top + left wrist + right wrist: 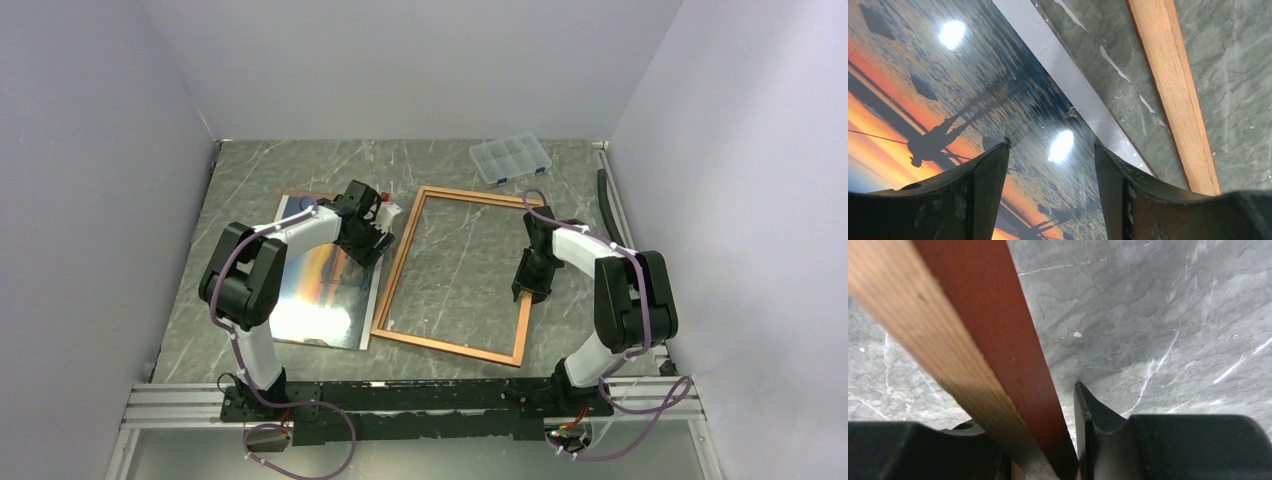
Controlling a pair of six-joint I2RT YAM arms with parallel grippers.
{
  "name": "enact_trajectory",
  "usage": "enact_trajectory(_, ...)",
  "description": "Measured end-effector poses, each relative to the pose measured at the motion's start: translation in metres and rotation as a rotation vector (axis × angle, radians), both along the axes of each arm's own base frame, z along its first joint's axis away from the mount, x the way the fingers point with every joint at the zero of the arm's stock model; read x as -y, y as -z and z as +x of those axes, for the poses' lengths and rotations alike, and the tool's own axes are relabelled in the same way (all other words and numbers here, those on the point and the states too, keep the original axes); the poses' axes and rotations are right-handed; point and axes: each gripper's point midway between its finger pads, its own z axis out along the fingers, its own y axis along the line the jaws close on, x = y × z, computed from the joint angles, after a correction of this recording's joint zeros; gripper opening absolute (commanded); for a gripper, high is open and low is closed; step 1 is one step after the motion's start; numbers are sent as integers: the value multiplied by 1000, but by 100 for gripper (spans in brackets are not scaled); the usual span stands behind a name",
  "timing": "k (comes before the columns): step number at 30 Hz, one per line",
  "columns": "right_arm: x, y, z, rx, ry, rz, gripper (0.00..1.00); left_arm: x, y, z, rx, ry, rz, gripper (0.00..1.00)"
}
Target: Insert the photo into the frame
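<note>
The photo (pixel 320 290), a glossy sunset print, lies flat on the table left of the frame (pixel 400 255). My left gripper (pixel 365 240) hovers over the photo's right part, fingers down. In the left wrist view it (pixel 1050 145) stands open with only the photo (pixel 948 75) showing between the fingers, and the frame's left rail (pixel 1173 90) runs beside it. My right gripper (pixel 528 290) sits on the frame's right rail. In the right wrist view that rail (pixel 973 330) fills the gap between the fingers of the right gripper (pixel 1033 405) and hides part of the left finger.
A clear compartment box (pixel 510 158) stands at the back right. A brown board edge (pixel 300 192) shows behind the photo's far side. A black cable (pixel 605 200) runs along the right wall. Grey walls close in three sides.
</note>
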Motion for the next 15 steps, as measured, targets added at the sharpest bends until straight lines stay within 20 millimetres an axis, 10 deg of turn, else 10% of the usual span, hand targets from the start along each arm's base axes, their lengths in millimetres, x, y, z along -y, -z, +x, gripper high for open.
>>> enact_trajectory(7, 1, 1, 14, -18, 31, -26, 70, 2, 1, 3, 10, 4, -4, 68)
enact_trajectory(15, 7, 0, 34, 10, 51, -66, 70, 11, 1, 0, 15, 27, -7, 68)
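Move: The frame's right rail passes between the right hand's part-open fingers, and the frame's middle is about 12 cm to that hand's left and 3 cm ahead, 1 cm lower. The photo's middle lies roughly 34 cm to its left, 4 cm ahead; the plastic box is about 30 cm ahead and 2 cm left. From the left hand the frame's middle is some 13 cm right and 3 cm back, 2 cm below. The right hand opens its fingers wide around the frame's right rail, travelling about 3.5 cm forward along it. ##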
